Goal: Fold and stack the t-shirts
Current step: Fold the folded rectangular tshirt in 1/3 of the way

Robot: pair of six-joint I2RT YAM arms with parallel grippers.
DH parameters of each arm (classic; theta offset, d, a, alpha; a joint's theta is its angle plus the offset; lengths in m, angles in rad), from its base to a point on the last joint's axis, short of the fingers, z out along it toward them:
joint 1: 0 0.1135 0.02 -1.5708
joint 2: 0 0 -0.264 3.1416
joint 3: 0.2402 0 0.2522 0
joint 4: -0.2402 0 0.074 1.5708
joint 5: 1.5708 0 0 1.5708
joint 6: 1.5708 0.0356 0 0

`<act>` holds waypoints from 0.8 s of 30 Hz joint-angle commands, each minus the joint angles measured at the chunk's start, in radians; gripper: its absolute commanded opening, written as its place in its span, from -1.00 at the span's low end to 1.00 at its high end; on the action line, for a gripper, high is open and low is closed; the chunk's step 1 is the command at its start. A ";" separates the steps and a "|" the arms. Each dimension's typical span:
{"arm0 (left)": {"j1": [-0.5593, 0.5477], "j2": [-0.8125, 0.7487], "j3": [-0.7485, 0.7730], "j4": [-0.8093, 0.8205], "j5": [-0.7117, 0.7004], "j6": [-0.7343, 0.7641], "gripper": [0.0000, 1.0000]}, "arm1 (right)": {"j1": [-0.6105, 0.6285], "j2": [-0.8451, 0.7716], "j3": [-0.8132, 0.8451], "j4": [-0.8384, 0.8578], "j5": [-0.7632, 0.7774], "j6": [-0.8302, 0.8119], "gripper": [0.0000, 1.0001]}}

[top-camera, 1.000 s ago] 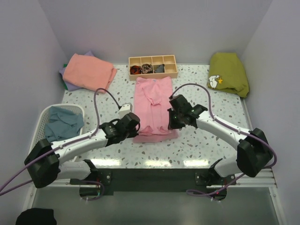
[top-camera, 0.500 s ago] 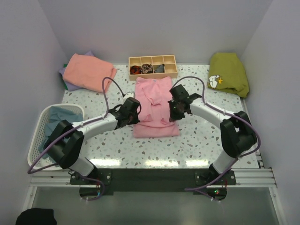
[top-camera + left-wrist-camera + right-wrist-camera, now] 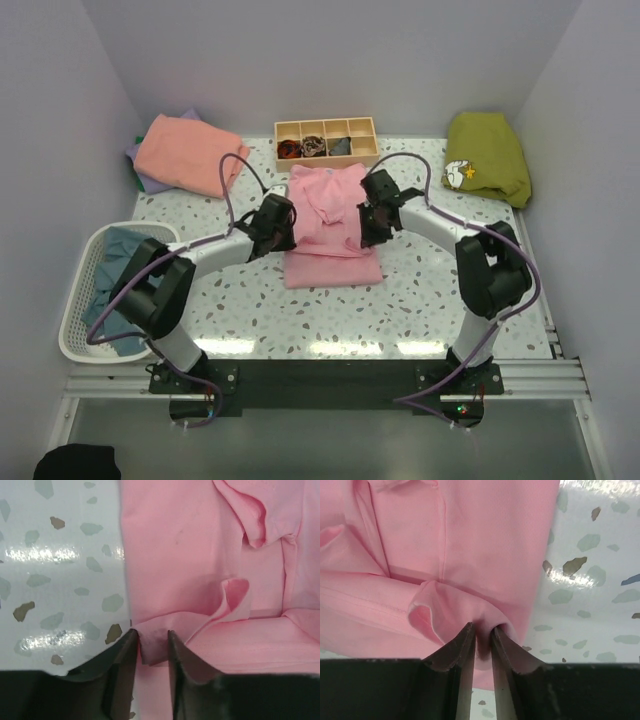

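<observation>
A light pink t-shirt (image 3: 330, 215) lies folded in the middle of the table, its near part doubled back over itself. My left gripper (image 3: 285, 232) is at the shirt's left edge. In the left wrist view its fingers (image 3: 151, 639) stand a little apart with a fold of the pink cloth (image 3: 210, 555) filling the gap. My right gripper (image 3: 368, 228) is at the shirt's right edge. Its jaws (image 3: 483, 632) are opening around a bunched fold of the pink cloth (image 3: 470, 545).
A salmon-coral t-shirt (image 3: 190, 152) lies on a lavender one (image 3: 148, 182) at the back left. A white basket (image 3: 75, 320) at the left holds a teal-blue shirt (image 3: 125, 262). A compartmented wooden tray (image 3: 327, 130) stands at the back, an olive garment (image 3: 488, 155) at the back right.
Both grippers have carried the shirt's near hem away from the arms' bases and over the shirt, which is shorter now. Both arms stretch farther out.
</observation>
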 commanded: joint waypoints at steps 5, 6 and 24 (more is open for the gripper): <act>0.037 0.013 0.106 0.059 -0.067 0.102 0.10 | -0.024 -0.115 0.024 0.127 0.192 -0.055 0.17; 0.037 -0.003 0.109 0.051 -0.084 0.100 0.11 | -0.023 -0.176 0.011 0.144 0.198 -0.058 0.18; 0.036 -0.213 -0.140 0.102 0.335 -0.009 0.06 | 0.060 -0.231 -0.213 0.203 -0.230 0.092 0.15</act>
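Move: The left fingers still hold the left end of the folded-over flap's edge, with the near fold's left corner about 11 cm back and 1 cm left. The right fingers likewise hold the flap's right end, with the near fold's right corner some 11 cm back and 4 cm right. From the left hand the neck fold lies about 12 cm ahead and 10 cm right, and the wooden tray about 30 cm ahead and 9 cm right, all near table height. Both hands open to a little over half, let go of the shirt's flap edge after carrying on about 3 cm forward and low, then lift clear to roughly 10 cm with the fingers tipping up towards the far side. From that height they reverse, coming back and down over the folded part and edging a few centimetres towards each other, the left to about 2 cm behind and 6 cm above its start, the right about 4.5 cm behind and 4 cm above, wrists rolled some 10 degrees. ##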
